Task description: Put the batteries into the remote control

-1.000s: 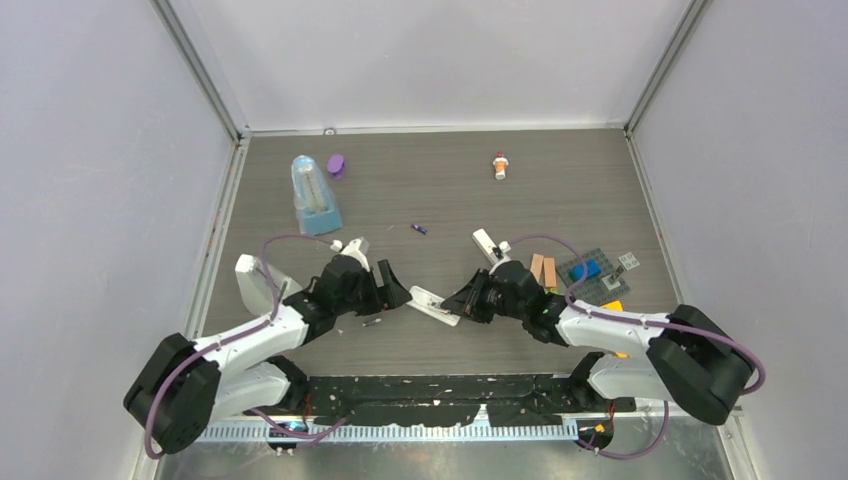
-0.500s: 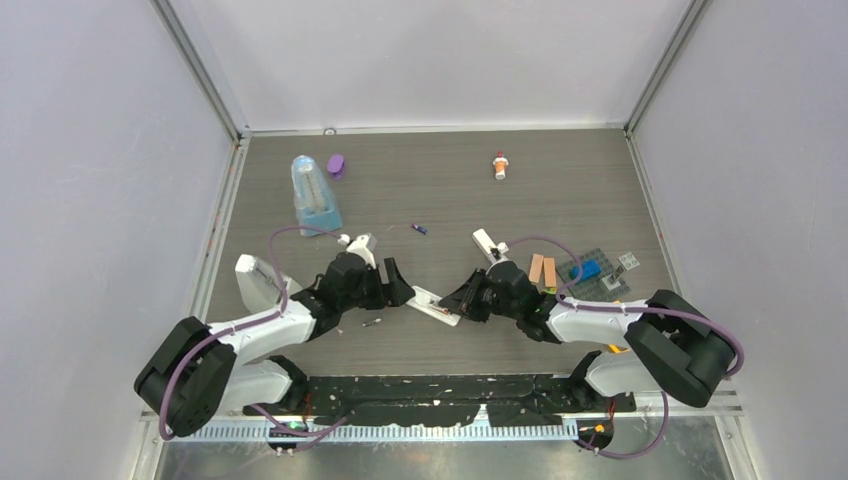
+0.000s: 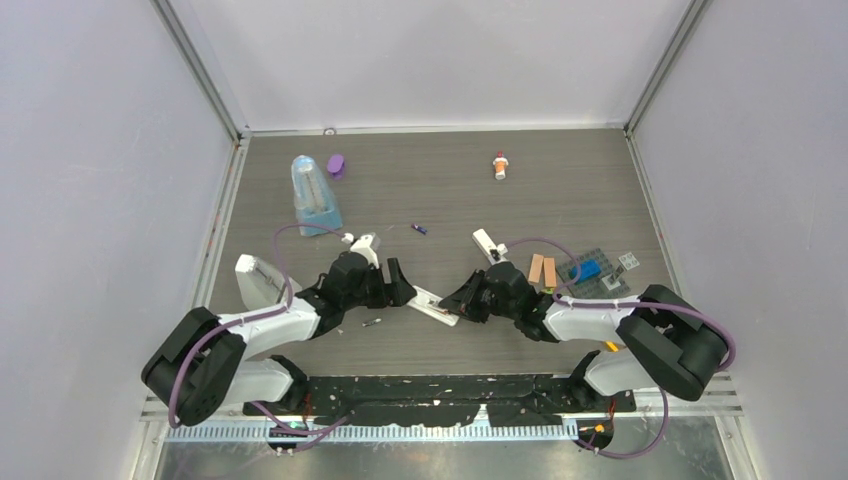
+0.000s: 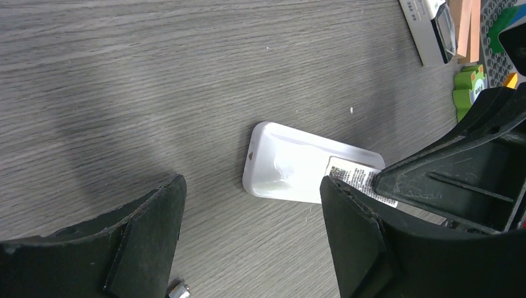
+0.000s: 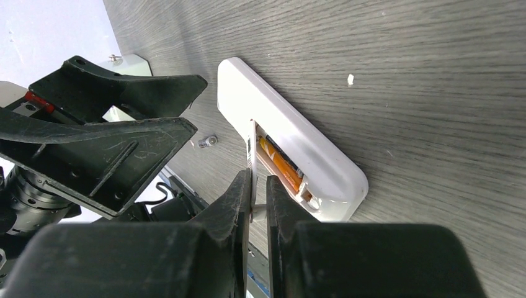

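The white remote control (image 3: 436,303) lies face down between both grippers, its labelled back (image 4: 291,169) up. Its battery compartment is uncovered, with an orange battery (image 5: 280,163) lying inside. My right gripper (image 5: 258,181) is shut on the thin white battery cover, held on edge at the compartment's rim. My left gripper (image 4: 252,184) stands open just short of the remote's other end, with nothing between its fingers. A dark battery with a silvery tip (image 3: 372,322) lies on the table by the left gripper (image 3: 400,283). A purple battery (image 3: 420,229) lies farther back.
A white bar with a black tip (image 3: 487,243), tan blocks (image 3: 543,269) and a grey plate with bricks (image 3: 597,273) sit behind the right arm. A red-and-white bottle (image 3: 500,165) is at the back. A clear blue container (image 3: 313,196), a purple cap (image 3: 336,165) and a white object (image 3: 254,281) are at the left.
The left arm has shifted slightly, its open gripper staying just short of the remote. The right gripper has kept its hold at the compartment.
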Controlling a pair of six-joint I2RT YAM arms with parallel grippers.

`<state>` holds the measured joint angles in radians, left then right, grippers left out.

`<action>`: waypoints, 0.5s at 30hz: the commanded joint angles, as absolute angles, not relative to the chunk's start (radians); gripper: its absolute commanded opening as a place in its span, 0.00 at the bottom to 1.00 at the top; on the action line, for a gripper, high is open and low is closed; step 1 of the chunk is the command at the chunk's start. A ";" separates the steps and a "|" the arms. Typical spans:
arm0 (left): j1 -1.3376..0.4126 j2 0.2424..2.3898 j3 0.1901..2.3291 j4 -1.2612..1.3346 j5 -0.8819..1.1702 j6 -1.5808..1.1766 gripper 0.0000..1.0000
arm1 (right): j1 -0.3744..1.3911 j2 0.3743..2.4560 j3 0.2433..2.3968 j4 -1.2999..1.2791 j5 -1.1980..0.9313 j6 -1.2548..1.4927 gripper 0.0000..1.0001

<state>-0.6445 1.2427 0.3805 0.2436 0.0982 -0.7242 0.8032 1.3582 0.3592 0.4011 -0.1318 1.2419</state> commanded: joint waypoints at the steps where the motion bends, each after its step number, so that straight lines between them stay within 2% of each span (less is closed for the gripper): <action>1: -0.640 1.269 0.394 0.322 0.113 -0.701 0.80 | 0.807 1.390 0.378 0.406 -0.107 1.256 0.07; 7: -0.641 1.275 0.390 0.332 0.119 -0.711 0.80 | 0.807 1.365 0.386 0.354 -0.108 1.275 0.25; 15: -0.640 1.274 0.396 0.313 0.097 -0.718 0.80 | 0.808 1.295 0.424 0.246 -0.112 1.285 0.45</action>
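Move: The right fingers already hold the battery cover at its right end over the open back of the remote, whose middle lies about 3 cm left, 1 cm ahead and 2 cm below them. From that hand the grey-and-white gadget is some 10 cm right and 9 cm ahead. The wide-open left hand hovers at the remote's left end: the remote's middle is about 6 cm right, 3 cm back; a loose battery is about 6 cm left, 6 cm back. The right fingers let go of the cover over the remote's battery compartment, parting by roughly a quarter of their full range while the hand stays almost in place, dipping about half a centimetre and coming back up as it tips down slightly. The left hand settles half a centimetre lower beside the remote's left end, its fingers still wide open. ##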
